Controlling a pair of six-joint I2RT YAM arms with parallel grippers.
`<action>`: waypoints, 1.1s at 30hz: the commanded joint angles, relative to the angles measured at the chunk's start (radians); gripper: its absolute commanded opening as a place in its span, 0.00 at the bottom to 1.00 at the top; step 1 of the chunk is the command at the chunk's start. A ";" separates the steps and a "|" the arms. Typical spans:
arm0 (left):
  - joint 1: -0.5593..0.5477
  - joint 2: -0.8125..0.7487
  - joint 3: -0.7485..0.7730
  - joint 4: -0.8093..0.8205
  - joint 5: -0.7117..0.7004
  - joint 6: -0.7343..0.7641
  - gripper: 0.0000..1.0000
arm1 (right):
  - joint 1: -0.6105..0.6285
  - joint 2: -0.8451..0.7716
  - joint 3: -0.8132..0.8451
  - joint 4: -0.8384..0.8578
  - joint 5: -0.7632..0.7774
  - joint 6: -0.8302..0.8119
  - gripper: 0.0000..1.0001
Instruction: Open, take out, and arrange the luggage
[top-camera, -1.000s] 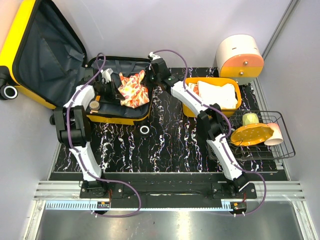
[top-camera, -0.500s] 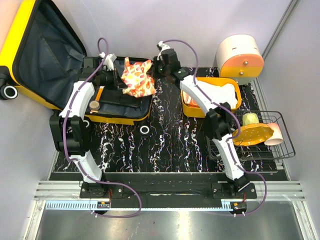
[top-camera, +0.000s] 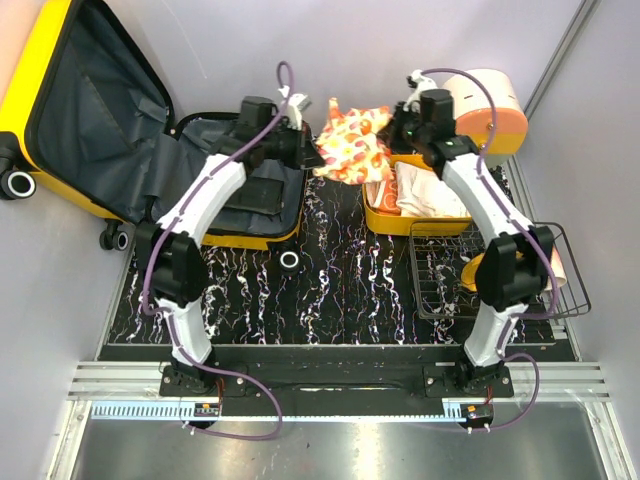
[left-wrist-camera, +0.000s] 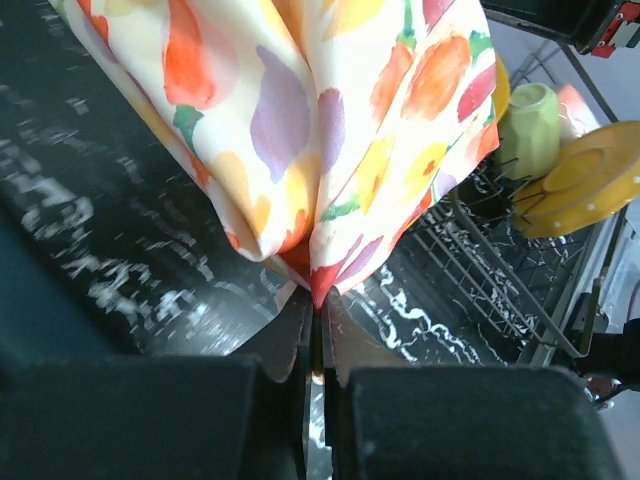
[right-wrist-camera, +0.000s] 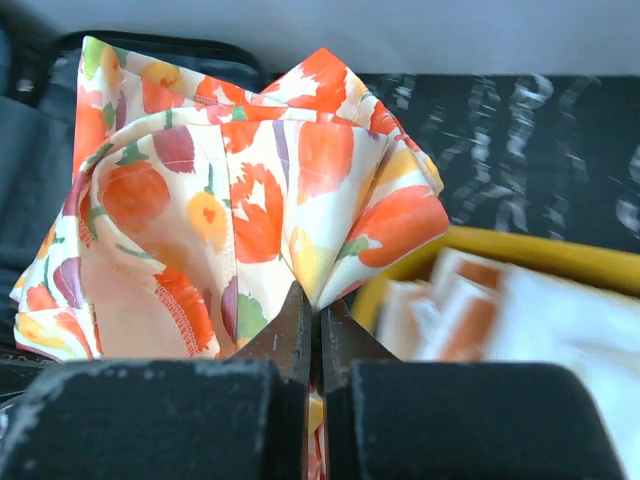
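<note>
The luggage (top-camera: 100, 120) lies open at the left, its yellow lid leaning against the wall and its grey-lined base on the table. A floral orange-and-cream cloth (top-camera: 352, 140) hangs in the air between the luggage and a yellow basket (top-camera: 385, 222). My left gripper (top-camera: 312, 150) is shut on the cloth's left edge and my right gripper (top-camera: 392, 130) on its right edge. In the left wrist view the cloth (left-wrist-camera: 300, 110) bunches into the closed left gripper (left-wrist-camera: 318, 300). In the right wrist view the cloth (right-wrist-camera: 230, 190) fans out from the closed right gripper (right-wrist-camera: 318, 315).
The yellow basket (right-wrist-camera: 520, 255) holds folded white cloths. A black wire rack (top-camera: 500, 270) at the right carries a green cup (left-wrist-camera: 530, 130) and a yellow plate (left-wrist-camera: 585, 190). A white-and-orange cabinet (top-camera: 490, 100) stands at the back right. A dark flat item (top-camera: 255, 195) lies in the luggage base.
Both grippers have lifted the floral cloth out of the luggage base and carried it to the right, to above the table beside the yellow basket.
</note>
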 joint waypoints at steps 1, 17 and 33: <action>-0.122 0.094 0.086 0.135 0.000 -0.072 0.00 | -0.087 -0.153 -0.144 0.055 0.013 -0.112 0.00; -0.302 0.403 0.154 0.259 -0.101 -0.186 0.17 | -0.395 -0.146 -0.425 0.206 0.057 -0.330 0.00; -0.034 -0.046 -0.105 0.049 0.011 0.036 0.73 | -0.450 -0.147 -0.304 0.030 -0.048 -0.493 0.74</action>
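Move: My two hands already hold the flowered cloth stretched between them, and it is bound for the yellow tray. From my left hand the tray's middle lies about 26 cm right, 2 cm ahead and 21 cm below, and the open suitcase some 22 cm left and 4 cm ahead. From my right hand the tray is roughly 13 cm right, 5 cm back and 23 cm below; the round bin stands about 27 cm right and 11 cm ahead. Together my hands carry the cloth rightwards over the yellow tray, sinking as they go: the left about 17 cm across and 14 down, the right some 25 cm across and 11 down to its right rim, turning clockwise and rolling its left side down. My left fingers open first and swing back left and up, away from the tray; my right fingers open at the end, above the rim. ##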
